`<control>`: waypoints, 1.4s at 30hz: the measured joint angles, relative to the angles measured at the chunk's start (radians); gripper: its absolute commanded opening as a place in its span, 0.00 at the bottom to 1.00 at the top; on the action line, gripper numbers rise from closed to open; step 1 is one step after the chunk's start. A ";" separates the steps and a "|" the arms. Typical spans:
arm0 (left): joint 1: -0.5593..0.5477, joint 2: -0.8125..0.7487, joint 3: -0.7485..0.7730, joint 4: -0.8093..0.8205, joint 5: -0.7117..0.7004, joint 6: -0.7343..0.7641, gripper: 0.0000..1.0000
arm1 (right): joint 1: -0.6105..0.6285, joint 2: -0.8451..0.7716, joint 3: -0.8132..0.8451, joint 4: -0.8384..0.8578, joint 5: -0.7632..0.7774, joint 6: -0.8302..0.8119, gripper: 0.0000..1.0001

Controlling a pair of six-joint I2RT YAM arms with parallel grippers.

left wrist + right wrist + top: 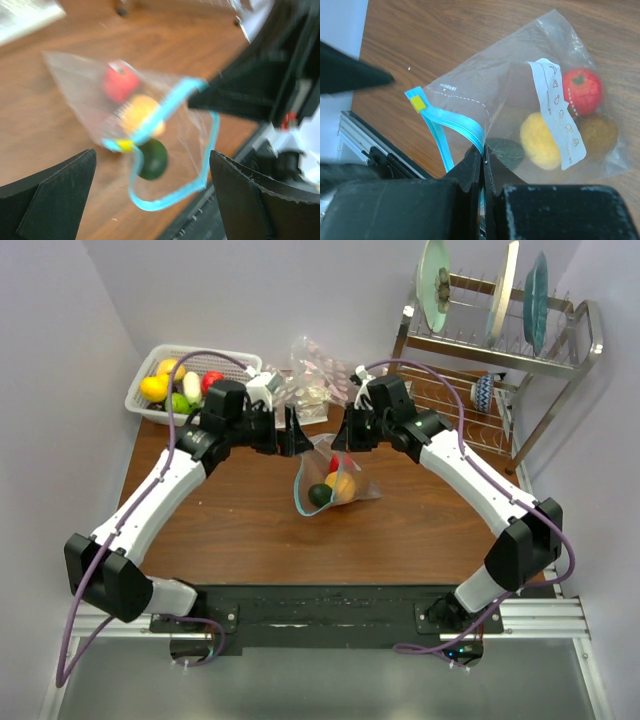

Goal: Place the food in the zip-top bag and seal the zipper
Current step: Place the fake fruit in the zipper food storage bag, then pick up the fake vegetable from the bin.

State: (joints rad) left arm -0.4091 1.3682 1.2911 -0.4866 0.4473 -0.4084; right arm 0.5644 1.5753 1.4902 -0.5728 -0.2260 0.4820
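Observation:
The zip-top bag (338, 483) lies mid-table, its mouth lifted. Inside it I see food: a red piece (581, 91), a yellow one (540, 140), a dark green one (506, 151) and a brownish one (597, 135). My right gripper (483, 157) is shut on the light-blue zipper (455, 122), holding one side up. The zipper (165, 200) gapes in a loop. My left gripper (152, 192) hangs wide open just in front of that loop, touching nothing. From above, the left gripper (292, 436) and right gripper (339, 440) face each other over the bag.
A white mesh basket (140, 400) at the back left holds more food (155, 387). Crumpled clear bags (305, 375) lie behind the grippers. A metal dish rack (500, 350) with plates stands at the back right, a cup (483, 390) beneath it.

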 measured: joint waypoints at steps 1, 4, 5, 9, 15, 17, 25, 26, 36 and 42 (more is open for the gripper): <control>0.011 0.007 0.021 -0.011 -0.016 0.009 1.00 | 0.000 -0.002 -0.008 0.004 -0.001 0.000 0.00; 0.073 0.027 0.091 -0.046 -0.052 0.035 1.00 | -0.002 -0.010 -0.027 0.006 -0.002 -0.002 0.00; 0.097 0.032 0.108 -0.051 -0.060 0.037 1.00 | -0.002 -0.012 -0.031 0.007 -0.002 -0.002 0.00; 0.195 0.089 0.190 -0.063 -0.113 0.051 1.00 | -0.003 -0.028 -0.045 0.010 -0.001 -0.004 0.00; 0.268 0.266 0.329 -0.054 -0.264 0.056 1.00 | -0.003 -0.052 -0.058 0.012 -0.002 -0.008 0.00; 0.284 0.337 0.374 -0.053 -0.317 0.056 1.00 | -0.003 -0.059 -0.060 0.013 -0.002 -0.011 0.00; 0.330 0.578 0.513 -0.009 -0.478 0.052 0.99 | -0.003 -0.077 -0.075 0.013 -0.003 -0.014 0.00; 0.333 0.607 0.532 0.002 -0.490 0.051 0.99 | -0.003 -0.077 -0.076 0.011 -0.003 -0.014 0.00; 0.351 0.811 0.647 0.118 -0.590 0.017 0.99 | -0.003 -0.077 -0.076 0.010 -0.003 -0.026 0.00; 0.357 0.869 0.649 0.187 -0.669 -0.006 0.99 | -0.003 -0.077 -0.076 0.005 -0.004 -0.031 0.00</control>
State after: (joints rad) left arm -0.0517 2.2368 1.9404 -0.2993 -0.2218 -0.4145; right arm 0.5617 1.4979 1.4143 -0.5682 -0.2298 0.4511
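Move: The red fruit in the white basket lies about 33 cm ahead of my open left hand, 26 cm to its left and 21 cm below. The white vegetable sits some 7 cm left of that fruit and 2 cm nearer, the green ball about 11 cm left and 8 cm nearer. The bag is about 14 cm right of my left hand, 7 cm back and 15 cm down. From my right hand the red fruit is roughly 31 cm ahead and 40 cm left, 19 cm lower. I swing my empty left hand away from the bag mouth, forward about 30 cm and left some 23 cm to the basket, lifting slightly before sinking to finish roughly 12 cm lower, over its right end. The wrist turns some 50 degrees counter-clockwise, fingers staying wide open. My right hand keeps its pinch on the bag's blue zipper edge and eases about 2 cm back and right. ##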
